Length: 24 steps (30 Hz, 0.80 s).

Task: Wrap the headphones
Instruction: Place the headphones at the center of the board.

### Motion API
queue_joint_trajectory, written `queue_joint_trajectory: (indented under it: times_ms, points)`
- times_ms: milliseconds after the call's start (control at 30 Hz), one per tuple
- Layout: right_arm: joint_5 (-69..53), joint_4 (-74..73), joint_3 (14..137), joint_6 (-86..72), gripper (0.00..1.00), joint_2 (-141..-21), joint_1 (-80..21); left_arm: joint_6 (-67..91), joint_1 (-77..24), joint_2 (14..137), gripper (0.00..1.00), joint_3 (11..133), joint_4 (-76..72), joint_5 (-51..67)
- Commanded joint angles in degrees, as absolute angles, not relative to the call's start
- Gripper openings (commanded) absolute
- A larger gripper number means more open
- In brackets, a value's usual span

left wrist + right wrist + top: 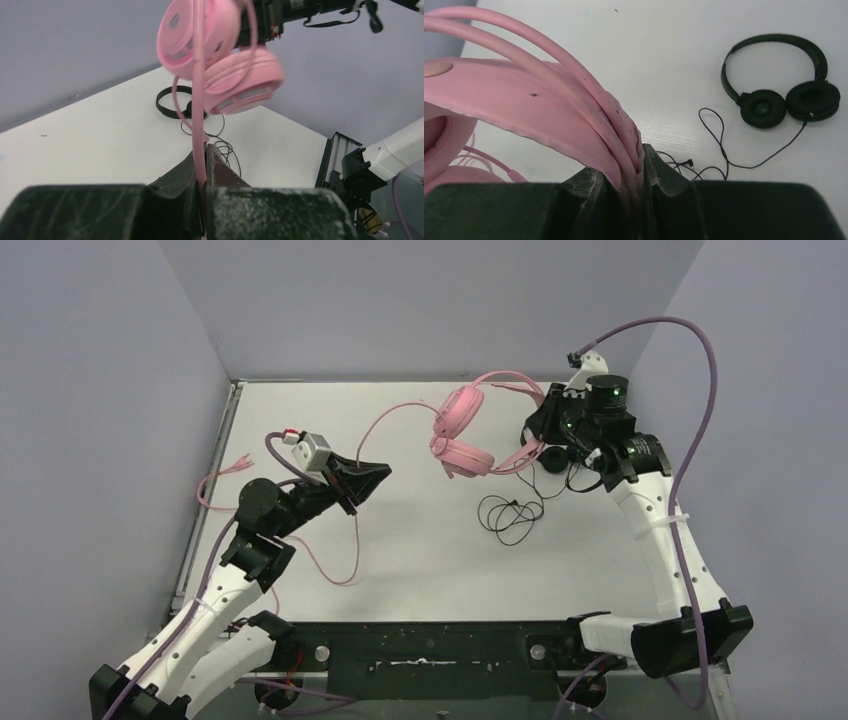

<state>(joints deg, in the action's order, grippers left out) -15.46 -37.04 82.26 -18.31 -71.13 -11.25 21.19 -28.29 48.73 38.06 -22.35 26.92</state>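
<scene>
The pink headphones (462,430) hang above the table at the back centre. My right gripper (533,440) is shut on their headband (524,95), pinched between the jaws of the right gripper (640,152). Their pink cable (372,430) arcs left to my left gripper (375,472). In the left wrist view, the left gripper (205,150) is shut on this pink cable (198,75), with the ear cups (220,50) hanging ahead. The black headphones (781,97) lie flat on the table under the right arm, their thin black cable (512,515) in loose loops.
The slack pink cable runs from the left gripper down the table in a loop (340,578) and back to its plug (240,465) near the left edge. Grey walls close in the table on the left, back and right. A metal rail (215,470) runs along the left side.
</scene>
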Motion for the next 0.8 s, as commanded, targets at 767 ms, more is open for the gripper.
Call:
queue_joint_trajectory:
  times_ms: [767]
  points:
    - [-2.0,-13.4,80.6,-41.0,0.0,-84.6,-11.8,4.8,-43.8,54.4,0.0,47.7,-3.5,29.3]
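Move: The right hand, holding the pink headphones by the headband, has the centre of the board about 7 cm ahead, 20 cm to its left and some 31 cm below. The black headphones lie roughly 20 cm ahead and 12 cm right, the black cord coil about 3 cm ahead, level sideways, both at board height. From the left hand, shut on the pink cable, the board's centre is about 17 cm ahead, 6 cm right and 31 cm below. Down and forward goes the right hand, keeping its grip on the headband: it sinks some 13 cm, then rises a little while still reaching out, about 7 cm forward in all, tipping slightly downward and ending with a clockwise turn. The left hand, still pinching the pink cable, draws right, back and down, about 4–5 cm each way, rolling its left side up. ##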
